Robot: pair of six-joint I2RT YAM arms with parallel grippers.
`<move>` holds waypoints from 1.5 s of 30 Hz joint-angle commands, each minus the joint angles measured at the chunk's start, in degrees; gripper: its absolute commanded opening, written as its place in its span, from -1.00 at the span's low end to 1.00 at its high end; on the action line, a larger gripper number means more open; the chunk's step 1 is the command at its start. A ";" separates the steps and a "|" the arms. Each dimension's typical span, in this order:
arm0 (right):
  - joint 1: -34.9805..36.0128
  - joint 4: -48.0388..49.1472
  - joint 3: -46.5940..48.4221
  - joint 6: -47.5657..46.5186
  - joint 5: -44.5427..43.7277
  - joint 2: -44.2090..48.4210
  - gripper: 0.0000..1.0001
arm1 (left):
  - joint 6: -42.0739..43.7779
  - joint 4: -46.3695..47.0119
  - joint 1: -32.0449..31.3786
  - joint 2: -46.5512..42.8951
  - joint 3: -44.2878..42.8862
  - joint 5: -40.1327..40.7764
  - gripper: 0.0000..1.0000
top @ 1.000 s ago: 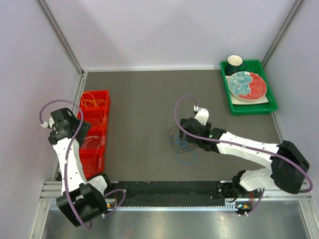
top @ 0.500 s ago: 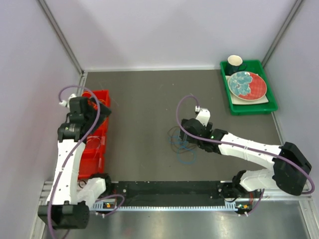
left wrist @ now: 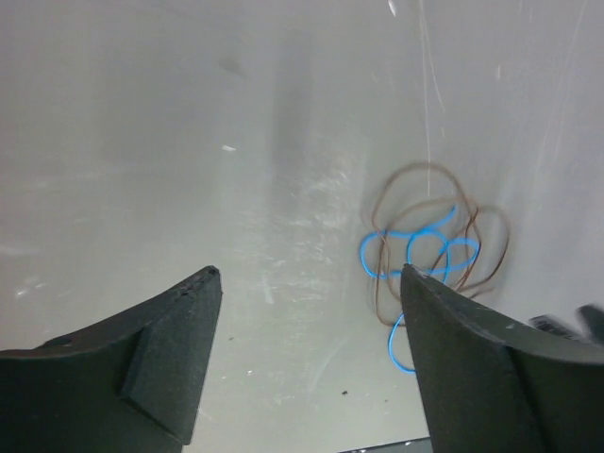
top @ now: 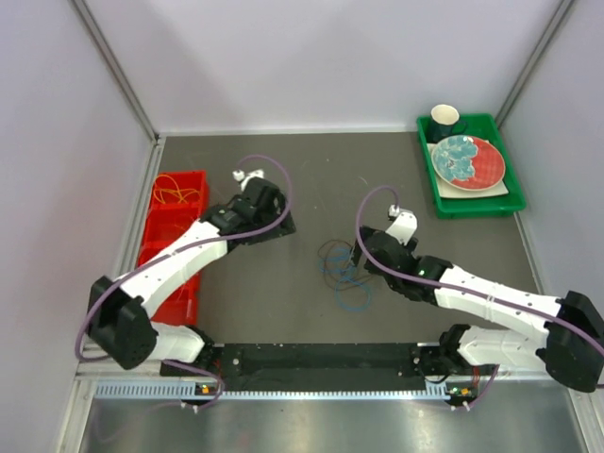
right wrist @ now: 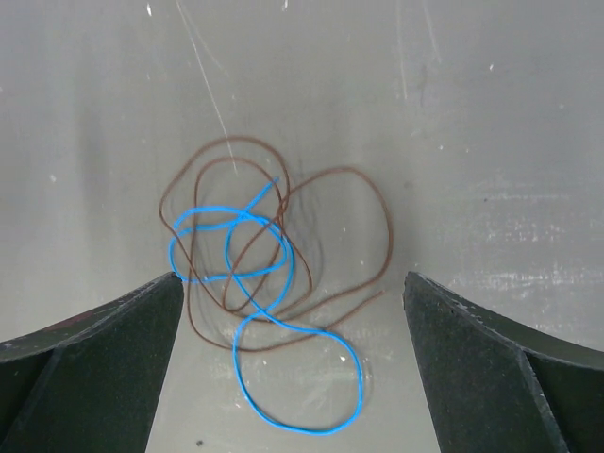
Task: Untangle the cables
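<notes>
The cables still on the table are a loose tangle (top: 344, 276) at the middle: a blue cable (right wrist: 360, 383) threaded through a brown-black cable (right wrist: 390, 242). My right gripper (right wrist: 293, 276) hovers just right of the tangle, open and empty, with the loops showing between its fingers. The left gripper (left wrist: 309, 274) hangs over bare table left of the tangle, open and empty. In its view the blue cable (left wrist: 391, 343) lies by the right finger. In the top view the left gripper (top: 281, 226) and right gripper (top: 360, 253) flank the tangle.
A red divided bin (top: 192, 177) stands at the left edge and holds orange-yellow wires (top: 177, 194) in its far compartment. A green tray (top: 514, 203) with a plate (top: 467, 160) and a cup (top: 444, 117) sits at the back right. Walls close three sides.
The left arm has swung from over the red bin out to the middle of the table. The right gripper has barely moved.
</notes>
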State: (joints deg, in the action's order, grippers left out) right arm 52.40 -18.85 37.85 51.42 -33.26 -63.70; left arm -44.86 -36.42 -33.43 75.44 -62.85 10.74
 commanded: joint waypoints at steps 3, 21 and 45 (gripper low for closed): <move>0.60 -0.13 -1.54 4.12 -5.59 4.20 0.97 | 3.81 9.09 -8.04 6.47 -2.36 -0.02 0.53; 0.07 -4.18 -9.37 14.59 -14.47 17.47 0.95 | 14.19 19.72 -20.00 19.47 -1.39 -8.63 0.28; -0.37 -2.33 -8.84 12.30 -12.62 15.89 0.97 | 13.05 23.24 -21.77 29.84 -6.93 -8.80 -0.96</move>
State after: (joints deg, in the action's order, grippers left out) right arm 52.31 -22.94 28.49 64.27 -45.50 -47.81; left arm -31.57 -16.34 -54.87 102.91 -66.13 3.55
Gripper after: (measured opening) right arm 0.985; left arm 0.313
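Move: The tangle of blue and brown cables lies on the table about 19 cm to the right of my left hand, some 5 cm back and 15 cm below. The blue cable's loose loop sticks out some 7 cm nearer my base than the tangle's middle and 2 cm farther right. The red bin is about level with my left hand, 26 cm to its left. From my right hand the tangle is roughly 6 cm left, 2 cm ahead and 10 cm down. I swing my empty left hand about 17 cm to the right, sinking some 11 cm and easing back about 5, down to just over the cable tangle. On the way I turn it about 35 degrees clockwise and narrow the wide-open fingers to a small gap. My right hand, still wide open, draws about 6 cm to the right, away from the cables. ##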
